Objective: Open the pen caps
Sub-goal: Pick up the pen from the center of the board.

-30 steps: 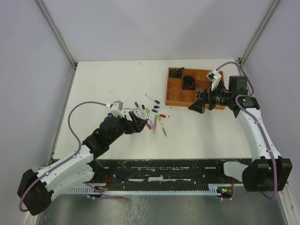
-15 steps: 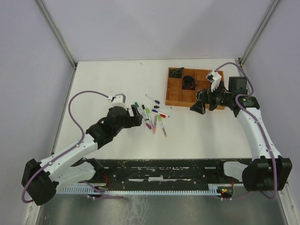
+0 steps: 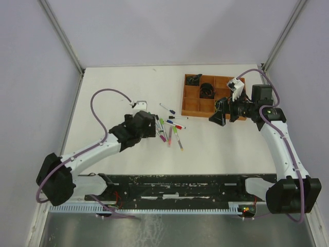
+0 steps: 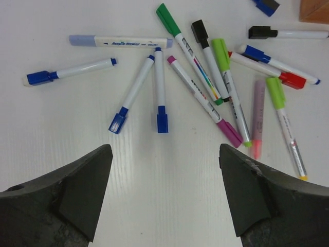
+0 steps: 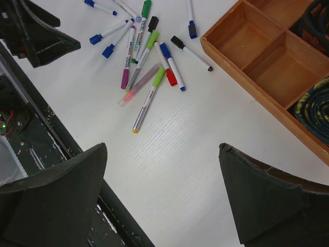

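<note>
Several pens [image 3: 168, 128] lie in a loose fan at the table's middle, all with their caps on. The left wrist view shows them just ahead of my fingers: blue caps [image 4: 162, 119], a dark green cap [image 4: 165, 14], a black cap [image 4: 199, 30], a red cap [image 4: 292, 80] and a light green cap [image 4: 221, 51]. My left gripper [image 4: 164, 149] is open, low over bare table at the near left edge of the fan [image 3: 153, 127], touching none of them. My right gripper [image 5: 162, 146] hangs open and empty to the right of the pens [image 5: 146, 62], beside the tray [image 3: 216, 117].
A brown compartment tray [image 3: 193, 106] stands at the back right with coiled dark cables [image 3: 207, 90] in some cells; its near wall [image 5: 241, 77] sits close to my right gripper. The black rail [image 3: 180, 188] runs along the table's near edge.
My left arm has stretched forward and right, bringing its open gripper up to the near edge of the pens. The right arm has hardly moved. No pen has shifted.
</note>
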{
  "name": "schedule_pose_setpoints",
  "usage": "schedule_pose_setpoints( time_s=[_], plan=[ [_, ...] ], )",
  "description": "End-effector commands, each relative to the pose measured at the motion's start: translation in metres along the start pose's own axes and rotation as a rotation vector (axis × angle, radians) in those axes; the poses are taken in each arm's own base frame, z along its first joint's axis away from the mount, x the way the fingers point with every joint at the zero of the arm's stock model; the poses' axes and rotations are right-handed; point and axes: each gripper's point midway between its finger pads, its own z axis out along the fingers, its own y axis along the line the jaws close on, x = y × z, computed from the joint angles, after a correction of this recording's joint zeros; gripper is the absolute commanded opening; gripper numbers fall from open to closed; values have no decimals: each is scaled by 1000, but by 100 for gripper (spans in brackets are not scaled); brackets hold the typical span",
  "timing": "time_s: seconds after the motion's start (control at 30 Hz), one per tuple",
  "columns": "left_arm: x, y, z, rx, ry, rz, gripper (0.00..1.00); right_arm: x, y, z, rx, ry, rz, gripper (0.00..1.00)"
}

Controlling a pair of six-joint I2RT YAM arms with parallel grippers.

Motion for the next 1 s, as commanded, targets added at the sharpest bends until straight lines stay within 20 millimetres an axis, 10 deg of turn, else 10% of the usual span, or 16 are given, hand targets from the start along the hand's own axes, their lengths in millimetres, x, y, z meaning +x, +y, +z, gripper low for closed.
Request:
schedule_pose_setpoints(
  time_s=[0.0, 0.23, 0.47, 0.97],
  plan=[
    [-18, 16, 22, -124, 18, 128, 86, -13, 4, -1, -19, -34, -31, 99],
    [0, 2, 63, -70, 153, 177, 76, -9, 0, 5, -22, -10, -9, 99],
    [21, -5, 93, -109, 244, 179, 42, -5, -2, 9, -26, 1, 2, 99],
    [42, -3, 81, -79, 274, 107, 37, -2, -2, 12, -42, 12, 12, 99]
  ],
)
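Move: From the left hand, the upright-lying blue pen with its cap end nearest lies about 9 cm ahead, roughly 1 cm right and some 10 cm below. The second blue pen lies 3 cm left of that pen and level with it, the magenta-capped pen 5 cm to its right and 2 cm nearer, and the pale-blue marker 6 cm beyond and 5 cm left of it. From the right hand the blue pen is about 30 cm left, 6 cm ahead and 20 cm below. Diving about 9 cm down and some 4 to 5 cm forward, the left hand comes to the cap end of the blue pen, then stops sinking and eases slightly back. Its fingers tip about 15 degrees more steeply down, its left side rises a little, and the wide-open jaws narrow to well under half, one finger on each side of the cap; a grip on it can't be seen yet. ##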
